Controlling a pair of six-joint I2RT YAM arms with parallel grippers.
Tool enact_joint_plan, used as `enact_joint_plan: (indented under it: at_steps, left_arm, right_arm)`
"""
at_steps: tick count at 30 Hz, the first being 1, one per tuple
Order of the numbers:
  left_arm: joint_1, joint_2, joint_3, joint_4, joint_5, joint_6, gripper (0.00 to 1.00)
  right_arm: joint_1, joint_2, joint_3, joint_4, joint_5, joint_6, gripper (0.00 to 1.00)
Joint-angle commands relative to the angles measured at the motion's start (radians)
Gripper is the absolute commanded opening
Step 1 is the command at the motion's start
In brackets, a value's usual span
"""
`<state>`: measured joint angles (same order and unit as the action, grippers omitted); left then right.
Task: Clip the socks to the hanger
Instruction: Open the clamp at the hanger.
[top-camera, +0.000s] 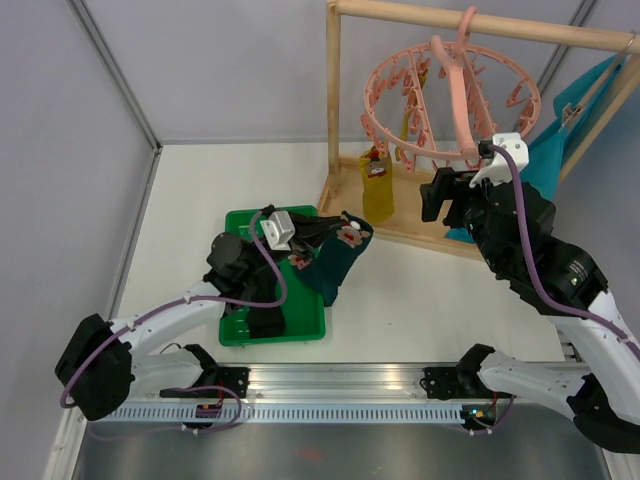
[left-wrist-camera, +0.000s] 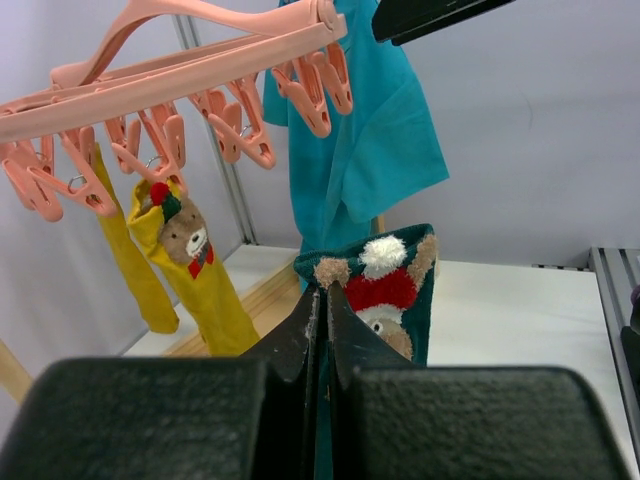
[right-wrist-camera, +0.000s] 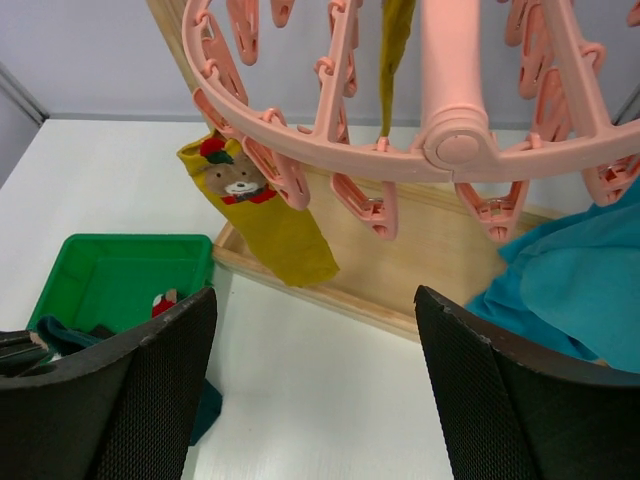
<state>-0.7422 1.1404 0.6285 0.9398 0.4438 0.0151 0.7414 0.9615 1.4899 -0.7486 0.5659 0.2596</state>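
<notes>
The pink round hanger (top-camera: 452, 98) hangs from the wooden rack, and its pegs fill the top of the left wrist view (left-wrist-camera: 170, 80) and the right wrist view (right-wrist-camera: 440, 150). Two mustard yellow socks (top-camera: 378, 188) (left-wrist-camera: 195, 265) (right-wrist-camera: 268, 215) are clipped to it, one with a bear face. My left gripper (top-camera: 325, 232) (left-wrist-camera: 325, 292) is shut on a dark teal sock (top-camera: 338, 262) (left-wrist-camera: 390, 285) with a bear in a red hat, held up just right of the tray. My right gripper (top-camera: 440, 195) (right-wrist-camera: 312, 300) stands open under the hanger's near rim, holding nothing.
A green tray (top-camera: 300, 335) (right-wrist-camera: 110, 250) by the left arm holds a black sock (top-camera: 265, 320) and a red-and-white bit (top-camera: 298, 262). The wooden rack (top-camera: 333, 100) stands behind on its base board (right-wrist-camera: 420, 260). A large teal cloth (top-camera: 560, 130) (left-wrist-camera: 360, 130) (right-wrist-camera: 570, 285) hangs at the right.
</notes>
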Motion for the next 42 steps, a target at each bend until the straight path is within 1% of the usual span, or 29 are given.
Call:
enact_joint_plan:
  at_steps: [1, 3, 4, 8, 10, 12, 23, 30, 42]
  left_arm:
    - [-0.011, 0.042, 0.063, 0.128, -0.011, -0.004, 0.02]
    - [-0.019, 0.071, 0.076, 0.14, -0.011, -0.004, 0.02]
    - [-0.022, 0.079, 0.085, 0.148, -0.013, -0.033, 0.02]
    - [-0.026, 0.105, 0.105, 0.157, -0.007, -0.043, 0.02]
    - [-0.026, 0.11, 0.109, 0.157, -0.004, -0.043, 0.02]
    - [-0.026, 0.111, 0.109, 0.157, -0.004, -0.04, 0.02]
    - [-0.026, 0.107, 0.1, 0.146, -0.005, -0.035, 0.02]
    - [-0.026, 0.098, 0.097, 0.129, -0.008, -0.03, 0.02]
    - [-0.025, 0.093, 0.1, 0.12, -0.016, -0.026, 0.02]
  right_arm:
    - [-0.004, 0.005, 0.046, -0.032, 0.045, -0.046, 0.86]
    - [-0.004, 0.023, 0.03, -0.025, 0.051, -0.078, 0.84]
    - [-0.004, 0.026, 0.02, -0.015, 0.057, -0.088, 0.84]
    - [-0.004, 0.052, -0.033, 0.052, 0.081, -0.125, 0.82]
    - [-0.004, 0.065, -0.051, 0.08, 0.109, -0.141, 0.76]
    - [-0.004, 0.086, -0.053, 0.098, 0.132, -0.152, 0.74]
    - [-0.004, 0.146, -0.043, 0.163, 0.262, -0.229, 0.7]
    - [-0.011, 0.149, -0.063, 0.218, 0.278, -0.25, 0.67]
    - [-0.04, 0.143, -0.117, 0.301, 0.249, -0.25, 0.62]
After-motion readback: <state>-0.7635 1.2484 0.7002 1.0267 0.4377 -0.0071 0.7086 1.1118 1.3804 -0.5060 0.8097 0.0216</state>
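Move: The closed clip on the hanger's near rim, just left of the hanger's central bar, is about 10 cm ahead of the open right hand, 2 cm to its right and 3 cm lower. The next rim clip is some 7 cm right of that clip, at the same height; the hanging yellow sock is 11 cm ahead of the right hand, 10 cm left and 10 cm below. From the left hand, holding the green sock, the same clip lies 8 cm ahead, 17 cm right and 10 cm up. The right hand reaches forward about 6 cm towards the near-rim clip and sinks some 3 cm, mostly early on, rolling its left side down about 15 degrees and turning clockwise about as much, while its fingers narrow from wide to roughly two-thirds open, one on each side of the clip in its line of sight, with no contact to be seen. The left hand eases some 2 cm right and 1 cm up with the green sock still pinched at its top edge, then holds still below and to the left of the clip. ##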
